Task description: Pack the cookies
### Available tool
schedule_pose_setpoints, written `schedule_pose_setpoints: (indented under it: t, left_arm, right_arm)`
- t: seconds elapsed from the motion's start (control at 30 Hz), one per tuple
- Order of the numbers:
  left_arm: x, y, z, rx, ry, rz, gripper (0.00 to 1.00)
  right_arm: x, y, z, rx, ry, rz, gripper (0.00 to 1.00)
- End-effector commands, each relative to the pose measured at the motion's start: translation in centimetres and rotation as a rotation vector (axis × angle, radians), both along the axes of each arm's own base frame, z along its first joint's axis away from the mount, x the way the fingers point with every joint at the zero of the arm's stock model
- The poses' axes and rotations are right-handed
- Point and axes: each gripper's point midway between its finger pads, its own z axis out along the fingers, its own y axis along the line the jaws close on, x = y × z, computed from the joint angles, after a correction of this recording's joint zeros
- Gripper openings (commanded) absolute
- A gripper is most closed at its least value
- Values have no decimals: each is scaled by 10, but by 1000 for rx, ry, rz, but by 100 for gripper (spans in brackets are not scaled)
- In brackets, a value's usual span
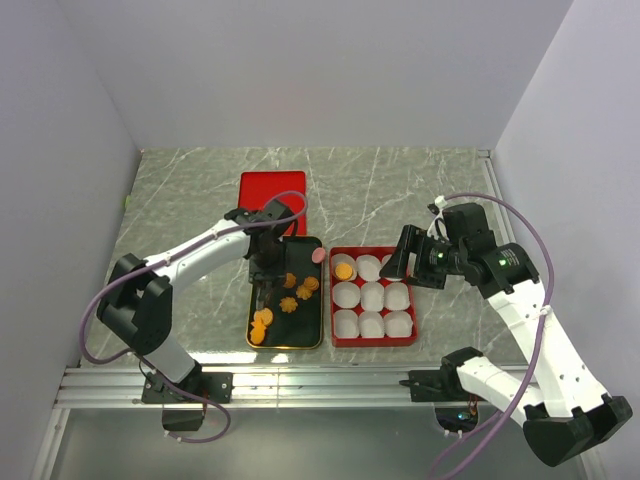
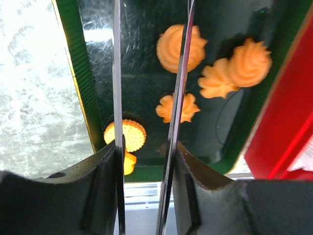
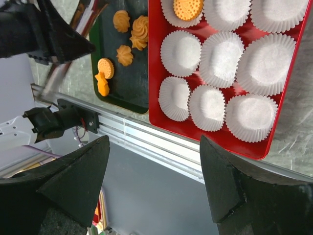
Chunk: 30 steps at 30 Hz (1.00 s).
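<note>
Several orange cookies lie in a dark green tray [image 1: 316, 338]: swirls and flowers [image 2: 249, 61] to the right, a round one [image 2: 128, 134] near the tray's front edge. A pink cookie [image 1: 318, 256] sits at the tray's far right corner. My left gripper [image 1: 264, 290] hangs over this tray, its thin blades [image 2: 117, 73] apart with bare tray and parts of cookies showing between them; the right blade crosses a swirl [image 2: 172, 46] and a flower [image 2: 188, 108]. One round cookie [image 3: 188, 8] rests in a paper cup of the red tray [image 3: 156, 73]. My right gripper [image 3: 154, 139] hovers open and empty at that tray's right.
The red tray [image 1: 372, 340] holds several white paper cups [image 3: 219, 58], all but one without a cookie. A red lid [image 1: 272, 190] lies behind the green tray. An aluminium rail [image 1: 330, 380] runs along the table's near edge, and grey walls close in the sides.
</note>
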Motion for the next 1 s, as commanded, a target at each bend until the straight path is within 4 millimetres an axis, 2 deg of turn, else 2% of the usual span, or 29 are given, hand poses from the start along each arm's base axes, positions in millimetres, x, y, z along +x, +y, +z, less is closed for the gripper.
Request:
schedule_pose_setpoints:
  t: [0.0, 0.3, 0.53, 0.67, 0.97]
  left_arm:
    - [14, -8, 34, -43, -66, -22, 39]
    - [24, -16, 100, -107, -151, -11, 36]
    - [29, -33, 152, -223, -236, -24, 36]
    - [24, -53, 167, -281, -261, -65, 36]
    - [-13, -117, 162, -310, -215, -196, 34]
  right_arm:
    - [7, 2, 16, 16, -63, 4, 80]
    - [3, 2, 22, 42, -88, -10, 80]
    - [-1, 0, 34, 61, -137, -20, 80]
    - [-2, -2, 37, 61, -162, -26, 80]
    - [-5, -4, 33, 60, -159, -37, 80]
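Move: The red box, where the left hand is taking the metal tongs, has its middle about 25 cm to this hand's right, 3 cm back and 6 cm below. Its filled far-left cup is some 18 cm right and 4 ahead; the pink cookie lies 12 cm right and 7 ahead, the nearest swirl cookie 6 cm right and 1 ahead. From the right hand the box's middle is 3 cm left, 1 ahead and 20 below. Straight up first, with a small forward drift, the left hand raises the tongs about 15 cm off the tray, then swings some 7 cm right, easing back, towards the red box. It keeps its squeeze on the tongs, apparently around the dark cookie, while the wrist rolls left side down, tips up and turns clockwise, each 10–15 degrees. The open, empty right hand rises about 2 cm. ##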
